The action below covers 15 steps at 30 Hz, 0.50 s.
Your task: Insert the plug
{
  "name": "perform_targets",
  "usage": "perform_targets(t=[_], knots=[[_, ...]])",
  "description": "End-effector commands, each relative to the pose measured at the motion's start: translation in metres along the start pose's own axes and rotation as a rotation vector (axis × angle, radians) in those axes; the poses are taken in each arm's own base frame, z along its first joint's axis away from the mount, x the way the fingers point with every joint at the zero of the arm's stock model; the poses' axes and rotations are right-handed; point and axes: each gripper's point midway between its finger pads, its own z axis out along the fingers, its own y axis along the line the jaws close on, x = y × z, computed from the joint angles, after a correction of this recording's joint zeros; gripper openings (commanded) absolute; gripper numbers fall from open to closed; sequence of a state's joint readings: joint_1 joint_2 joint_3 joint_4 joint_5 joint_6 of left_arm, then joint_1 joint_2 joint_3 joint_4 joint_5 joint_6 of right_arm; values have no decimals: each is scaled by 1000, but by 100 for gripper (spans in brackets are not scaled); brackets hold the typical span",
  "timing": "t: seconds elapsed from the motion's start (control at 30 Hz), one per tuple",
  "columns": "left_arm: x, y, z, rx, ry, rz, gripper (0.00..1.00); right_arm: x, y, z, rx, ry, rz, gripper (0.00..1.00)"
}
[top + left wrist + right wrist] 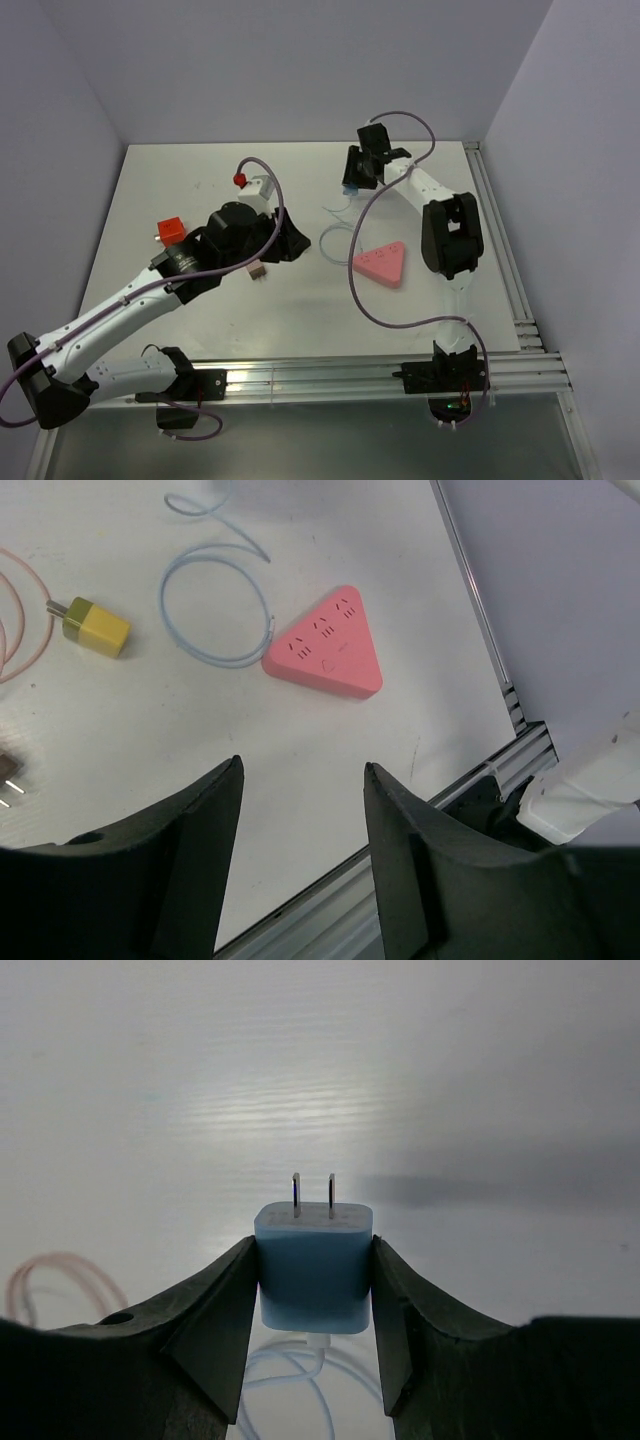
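Observation:
A light blue plug (pixel 314 1265) with two metal prongs pointing away sits squeezed between the fingers of my right gripper (pixel 315 1245), which is shut on it. Its pale cable (pixel 300 1375) trails down behind it. From above, that gripper (pixel 362 170) is at the table's far side, with the blue plug (pixel 349 187) low over the surface. The pink triangular power strip (pixel 381 264) lies flat in the middle right, sockets up, also seen in the left wrist view (pixel 327 648). My left gripper (pixel 302 768) hovers left of the strip, open, with nothing between its fingers.
A yellow plug (pixel 97 628) and a looped light blue cable (pixel 215 605) lie left of the strip. A brown plug (pixel 257 271) rests under the left arm, and a red cube plug (pixel 171 229) lies further left. A metal rail (pixel 330 375) runs along the near edge.

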State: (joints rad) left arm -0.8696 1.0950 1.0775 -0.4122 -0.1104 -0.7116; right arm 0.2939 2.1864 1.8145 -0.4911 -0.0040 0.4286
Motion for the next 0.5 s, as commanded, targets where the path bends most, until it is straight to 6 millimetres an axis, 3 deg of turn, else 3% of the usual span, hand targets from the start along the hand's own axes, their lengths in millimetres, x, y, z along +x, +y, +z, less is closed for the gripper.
perform_targets(t=[0.0,0.07,0.13,0.17,0.2,0.27,0.3,0.43,0.47], knots=[[-24,-9,-25,20,-27,-23,56,-41,82,-94,-297,-196,-120,0],[-32,-11,-35,41,-30,-29,55,-34,93,-115,-363,-210,-165,0],[-38,-12,-47,76,-15,-37,55,-14,104,-145,-453,-213,-227,0],[-46,-9,-52,82,-23,-39,57,3,101,-144,-471,-200,-258,0],[-47,-9,-54,93,-15,-41,59,4,107,-166,-511,-232,-284,0],[-44,-9,-60,124,23,-55,69,24,120,-185,-593,-236,-346,0],[-47,-2,-60,117,21,-72,71,38,117,-196,-604,-244,-387,0],[-38,3,-53,173,76,-115,88,87,134,-237,-721,-260,-505,0],[-30,8,-49,178,109,-137,88,106,128,-236,-737,-233,-520,0]])
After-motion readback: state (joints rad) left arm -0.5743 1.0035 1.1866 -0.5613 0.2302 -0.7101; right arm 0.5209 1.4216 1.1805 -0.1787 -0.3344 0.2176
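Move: The right gripper already holds the blue plug just above the table; the pink strip with the sockets lies about 22 cm back from this hand, 6 cm to its right and 5 cm lower. The blue cable coil is some 13 cm back and 5 cm left, the yellow plug about 13 cm back and 15 cm left, both on the table. From the empty left hand, the strip is roughly 9 cm ahead, 18 cm right and 24 cm below. Swing the right gripper back about 18 cm and up some 16 cm, with 9 cm to the left, keeping its pinch on the blue plug; turn it counter-clockwise some 35 degrees while tipping the fingertips up. End high, to the left of the pink strip. Meanwhile bring the empty left gripper about 5 cm left and 5 cm up, opening its fingers wide. ##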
